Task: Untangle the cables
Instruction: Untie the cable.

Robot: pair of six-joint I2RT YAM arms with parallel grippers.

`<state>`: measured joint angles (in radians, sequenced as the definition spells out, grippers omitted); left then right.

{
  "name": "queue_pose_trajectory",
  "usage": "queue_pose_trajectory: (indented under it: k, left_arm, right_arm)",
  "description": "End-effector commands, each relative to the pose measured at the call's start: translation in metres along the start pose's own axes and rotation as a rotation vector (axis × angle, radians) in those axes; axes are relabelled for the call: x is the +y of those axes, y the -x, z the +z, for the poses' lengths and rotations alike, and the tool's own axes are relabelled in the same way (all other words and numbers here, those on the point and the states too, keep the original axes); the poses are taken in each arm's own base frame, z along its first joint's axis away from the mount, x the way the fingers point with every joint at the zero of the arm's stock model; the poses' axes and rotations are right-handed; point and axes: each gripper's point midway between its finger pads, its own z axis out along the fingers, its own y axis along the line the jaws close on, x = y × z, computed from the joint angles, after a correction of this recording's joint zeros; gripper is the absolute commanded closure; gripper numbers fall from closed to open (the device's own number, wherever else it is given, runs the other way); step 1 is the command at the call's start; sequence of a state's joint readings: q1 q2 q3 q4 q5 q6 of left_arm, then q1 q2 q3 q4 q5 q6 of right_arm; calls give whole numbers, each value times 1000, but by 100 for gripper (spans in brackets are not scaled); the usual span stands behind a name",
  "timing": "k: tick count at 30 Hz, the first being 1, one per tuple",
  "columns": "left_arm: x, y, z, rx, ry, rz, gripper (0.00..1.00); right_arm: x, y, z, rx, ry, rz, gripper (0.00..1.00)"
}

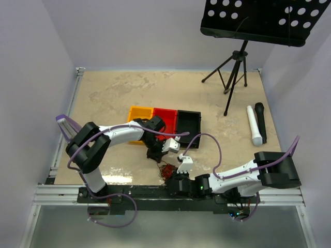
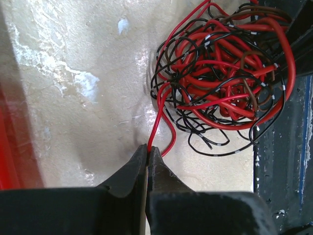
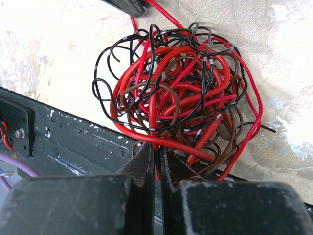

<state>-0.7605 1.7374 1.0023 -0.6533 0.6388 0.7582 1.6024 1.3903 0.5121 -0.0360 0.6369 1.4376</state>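
The cables (image 1: 167,171) lie as a small snarl of red, black and brown wires near the table's front edge, between both arms. In the left wrist view the cables (image 2: 222,73) fill the upper right, and one red strand (image 2: 157,122) runs down into my left gripper (image 2: 148,148), which is shut on it. In the right wrist view the cables (image 3: 176,98) sit just above my right gripper (image 3: 157,149), whose jaws are shut on a red strand at the snarl's near side. My left gripper (image 1: 155,154) is just behind the snarl, my right gripper (image 1: 178,175) beside it.
Yellow (image 1: 139,114), red (image 1: 165,118) and black (image 1: 187,123) bins stand in a row behind the left arm. A white cylinder (image 1: 253,125) and a black one (image 1: 260,121) lie at the right. A music stand (image 1: 234,72) stands at the back right. The dark base rail (image 3: 73,142) runs right beside the snarl.
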Motion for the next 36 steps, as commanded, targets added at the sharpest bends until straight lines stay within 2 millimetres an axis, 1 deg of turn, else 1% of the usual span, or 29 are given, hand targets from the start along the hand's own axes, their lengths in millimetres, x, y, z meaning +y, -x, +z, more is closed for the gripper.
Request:
queue_pose_trajectory:
  k: [1, 4, 7, 12, 15, 17, 18, 20, 21, 24, 26, 27, 30, 32, 36]
  left_arm:
    - [3, 14, -20, -1, 42, 69, 100]
    - [1, 25, -40, -22, 107, 94, 100]
    - [1, 45, -67, -71, 199, 113, 100]
    - [-3, 67, -97, -114, 268, 85, 100]
    - [-5, 84, -122, -144, 331, 111, 100]
    - [-8, 95, -139, -170, 369, 129, 100]
    - [-10, 100, -146, -182, 380, 131, 100]
    - [-18, 110, -160, -214, 395, 142, 100]
    - [-21, 113, -164, -222, 396, 139, 100]
    - [-31, 120, -175, -243, 385, 136, 100]
    - [-38, 123, -179, -257, 378, 138, 100]
    - [-40, 123, -179, -262, 373, 134, 100]
    - [-45, 123, -181, -272, 364, 121, 100]
    - [-47, 123, -181, -274, 358, 108, 100]
    - [-53, 127, -185, -294, 350, 103, 100]
  right_arm:
    - [-26, -6, 0, 24, -94, -41, 100]
    - [-26, -4, 0, 22, -95, -38, 100]
    - [-25, -5, -1, 25, -99, -40, 100]
    - [-21, -4, -3, 28, -99, -47, 100]
    - [-22, -3, -4, 28, -109, -55, 98]
    - [-20, -1, -6, 24, -113, -56, 93]
    - [-19, 1, -8, 20, -113, -53, 89]
    - [-12, 7, -15, 8, -88, -46, 76]
    - [-6, 13, -20, -7, -67, -40, 68]
    - [14, 33, -40, -63, 5, -42, 49]
    - [29, 52, -53, -111, 58, -51, 43]
    - [39, 61, -60, -132, 86, -68, 41]
    - [60, 84, -80, -203, 138, -118, 37]
    - [69, 99, -89, -251, 144, -145, 35]
    - [78, 132, -101, -378, 113, -179, 34]
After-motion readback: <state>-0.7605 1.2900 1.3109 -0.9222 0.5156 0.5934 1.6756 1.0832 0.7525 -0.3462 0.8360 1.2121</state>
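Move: The tangle's middle lies about 5 cm back and 4 cm right of the left gripper, nearly level with it, and that gripper is already shut on a thin red loop from its edge. From the right gripper, shut at its near edge, the middle is about 4 cm ahead. From the left gripper the red bin sits some 15 cm ahead and 3 right, the black bin 13 ahead and 12 right, the yellow bin 15 ahead and 8 left. Keep the left gripper pinched on the red loop and raise it about 20 cm, drifting slightly forward towards the red bin and swinging its fingertips forward some 25 degrees. Hold the right gripper still at the tangle's near edge at first, then open it to about two-thirds, let go of the strands and lift it roughly 15 cm, tipping its fingers up. ##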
